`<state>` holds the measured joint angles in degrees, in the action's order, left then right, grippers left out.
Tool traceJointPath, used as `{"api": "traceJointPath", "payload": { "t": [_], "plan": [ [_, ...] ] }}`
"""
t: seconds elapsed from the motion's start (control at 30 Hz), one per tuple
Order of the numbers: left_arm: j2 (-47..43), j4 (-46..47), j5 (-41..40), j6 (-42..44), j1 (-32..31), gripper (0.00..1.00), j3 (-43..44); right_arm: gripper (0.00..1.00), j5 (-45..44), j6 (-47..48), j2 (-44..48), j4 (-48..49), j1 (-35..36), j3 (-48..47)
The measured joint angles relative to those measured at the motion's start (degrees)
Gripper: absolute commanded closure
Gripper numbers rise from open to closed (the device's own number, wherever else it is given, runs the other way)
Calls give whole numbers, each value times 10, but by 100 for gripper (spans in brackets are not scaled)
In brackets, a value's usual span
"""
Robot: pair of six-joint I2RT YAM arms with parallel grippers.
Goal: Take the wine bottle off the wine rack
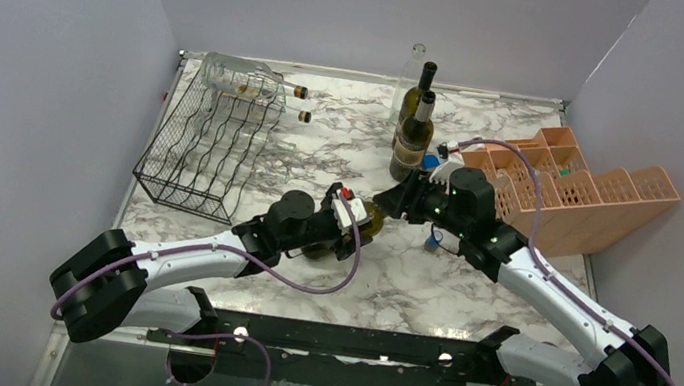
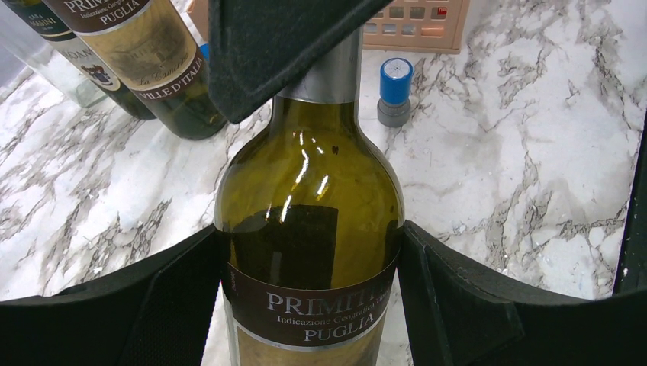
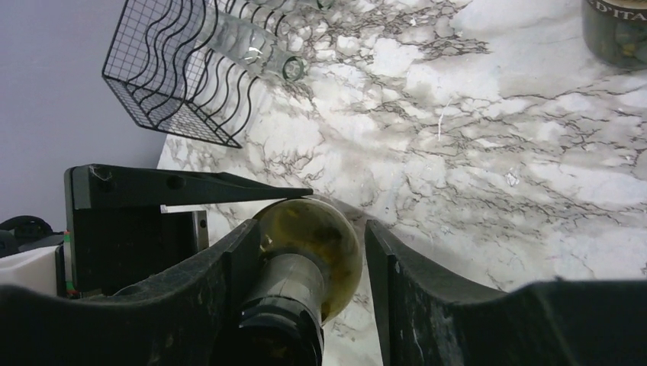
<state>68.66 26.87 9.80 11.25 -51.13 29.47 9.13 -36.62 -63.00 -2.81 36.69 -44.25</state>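
Note:
A green wine bottle (image 1: pixel 371 220) with a brown "Primitivo Puglia" label (image 2: pixel 309 198) is over the middle of the marble table, away from the black wire wine rack (image 1: pixel 204 143). My left gripper (image 1: pixel 352 225) is shut on its body at the label (image 2: pixel 311 232). My right gripper (image 1: pixel 395 201) straddles the bottle's neck (image 3: pixel 290 297). Its jaws are open (image 3: pixel 311 229): one finger is against the neck, with a gap at the other. The rack (image 3: pixel 175 76) stands at the far left with clear glass bottles (image 1: pixel 243 78) lying on its top.
Two upright dark wine bottles (image 1: pixel 413 137) and a clear bottle (image 1: pixel 414 67) stand at the back centre. A salmon-orange compartment crate (image 1: pixel 580 191) lies at the right. A small blue-topped grey object (image 2: pixel 395 91) stands on the marble near the crate. Grey walls enclose the table.

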Motion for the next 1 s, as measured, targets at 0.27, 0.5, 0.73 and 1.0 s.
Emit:
{"api": "traceJointPath", "payload": {
  "t": [0.27, 0.5, 0.73, 1.0],
  "plan": [
    [0, -2, -4, -15, 1, 31, 0, 75, 32, 6, -30, 34, 0, -1],
    [-3, -2, 2, -28, 1, 1, 2, 88, 25, 22, -30, 21, 2, -11],
    [-62, 4, 16, -30, 0, 1, 20, 90, -56, 91, -22, -67, 4, -80],
    [-110, 5, -51, -33, 0, 1, 20, 90, -198, 170, -38, -163, 3, -174]
  ]
}}
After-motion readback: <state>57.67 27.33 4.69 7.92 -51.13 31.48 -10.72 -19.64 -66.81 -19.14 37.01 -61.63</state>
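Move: Barely a centimetre to the left of the right hand and a touch below lies the wine bottle's neck, already between its open fingers. The standing bottle is about 18 cm ahead of that hand, 4 cm to its right and 6 cm lower; the blue stopper lies roughly 12 cm right, 3 cm ahead and 18 cm down. From the left hand, still gripping the bottle's body, the neck is about 4 cm ahead, 4 cm right and 6 cm up. Easing a centimetre left, the right hand closes its fingers on the wine bottle's neck and holds still while the left hand opens wide, lets go of the body and rises about 9 cm. Then the right hand carries the bottle some 5 cm each forward, right and up, towards the standing bottle, turning about 25 degrees with its left side dipping. ##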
